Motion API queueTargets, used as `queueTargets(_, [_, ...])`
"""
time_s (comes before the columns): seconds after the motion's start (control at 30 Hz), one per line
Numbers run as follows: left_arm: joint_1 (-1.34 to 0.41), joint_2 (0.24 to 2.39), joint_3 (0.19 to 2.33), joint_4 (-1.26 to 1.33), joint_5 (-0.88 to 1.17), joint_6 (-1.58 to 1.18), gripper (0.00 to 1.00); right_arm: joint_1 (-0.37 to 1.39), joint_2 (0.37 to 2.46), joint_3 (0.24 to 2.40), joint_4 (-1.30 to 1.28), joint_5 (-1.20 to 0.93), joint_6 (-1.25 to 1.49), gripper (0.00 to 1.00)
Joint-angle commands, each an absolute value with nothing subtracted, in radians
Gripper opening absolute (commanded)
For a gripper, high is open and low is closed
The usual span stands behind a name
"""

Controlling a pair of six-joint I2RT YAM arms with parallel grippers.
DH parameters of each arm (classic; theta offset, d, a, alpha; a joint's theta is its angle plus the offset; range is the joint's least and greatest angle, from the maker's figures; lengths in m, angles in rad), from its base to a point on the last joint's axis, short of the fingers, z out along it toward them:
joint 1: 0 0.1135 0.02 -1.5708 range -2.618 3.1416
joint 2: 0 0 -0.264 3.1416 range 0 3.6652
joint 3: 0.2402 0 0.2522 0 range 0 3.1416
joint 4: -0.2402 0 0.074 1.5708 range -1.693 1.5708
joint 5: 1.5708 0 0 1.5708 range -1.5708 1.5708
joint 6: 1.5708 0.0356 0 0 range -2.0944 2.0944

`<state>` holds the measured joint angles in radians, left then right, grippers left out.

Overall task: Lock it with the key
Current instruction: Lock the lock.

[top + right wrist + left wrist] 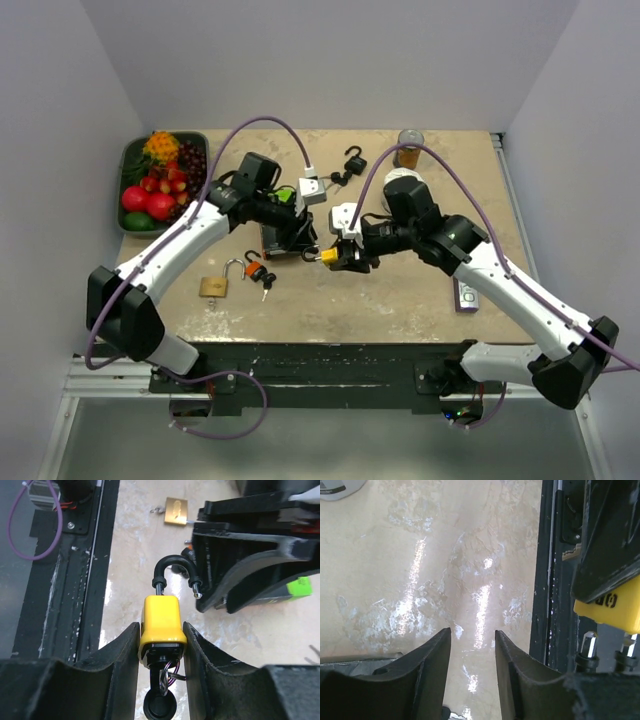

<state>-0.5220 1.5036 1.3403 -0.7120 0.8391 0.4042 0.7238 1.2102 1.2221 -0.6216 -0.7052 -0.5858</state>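
Observation:
A yellow padlock [160,622] is clamped between the fingers of my right gripper [160,626], held well above the table. Its black shackle [175,565] stands lifted and swung out, one leg free of the body. A black-headed key [161,707] on a ring sticks out of the lock's underside. In the top view the padlock [328,257] hangs mid-table in the right gripper [340,258]. My left gripper [305,240] is right beside the shackle, and its dark fingers [240,565] almost touch the free leg. The left gripper [472,632] is open with nothing in it, the padlock [612,607] to its right.
A brass padlock [213,286] and an orange padlock with keys [260,272] lie near the front left. A black padlock [354,160], a round white thing [312,190] and a jar [410,148] sit at the back. A fruit tray [128,170] fills the back-left corner.

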Motion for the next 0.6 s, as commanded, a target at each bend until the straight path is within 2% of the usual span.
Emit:
queueTargets(0.0, [-0.438, 1.436, 1.348, -0.713, 0.943, 0.353, 0.46, 0.727, 1.166, 1.287, -0.569, -0.709, -0.606, 0.00])
queueTargets(0.07, [-0.306, 1.422, 1.347, -0.692, 1.018, 0.319, 0.46, 0.726, 1.155, 1.267, -0.560, -0.713, -0.588, 0.00])
queueTargets(0.17, [-0.186, 1.399, 1.374, -0.729, 1.014, 0.345, 0.46, 0.726, 1.135, 1.234, -0.514, -0.707, -0.519, 0.00])
queueTargets(0.27, [-0.173, 1.324, 1.375, -0.758, 0.989, 0.420, 0.53, 0.719, 1.117, 1.201, -0.437, -0.684, -0.407, 0.00])
queueTargets(0.3, [-0.173, 1.271, 1.361, -0.747, 0.982, 0.428, 0.58, 0.715, 1.115, 1.197, -0.424, -0.692, -0.352, 0.00])
queueTargets(0.5, [-0.173, 1.059, 1.195, -0.655, 1.000, 0.527, 0.68, 0.669, 1.138, 1.200, -0.341, -0.767, -0.142, 0.00])
queueTargets(0.57, [-0.178, 1.002, 1.120, -0.586, 0.985, 0.558, 0.68, 0.634, 1.152, 1.200, -0.298, -0.834, -0.068, 0.00])
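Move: The yellow padlock's body is about 6 cm back from the left hand and 4 cm to its right, at about its height, the shackle reaching back towards the left fingers. On the table, some 17 cm or more below the left hand, the green-black box lies about 11 cm ahead and 6 cm left, and the orange padlock level with it, 11 cm left. From the right hand, which holds it, the yellow padlock sits about 3 cm left, barely lower. The right fingers keep their pinch on the yellow padlock, raising it about 3 cm and tilting slightly. The left hand, close beside the shackle, withdraws to its left, first swinging forward some 5 cm, then drawing back as much while it climbs, ending about 10 cm left and as much higher, wrist turned about 25 degrees and fingers opened wider. ##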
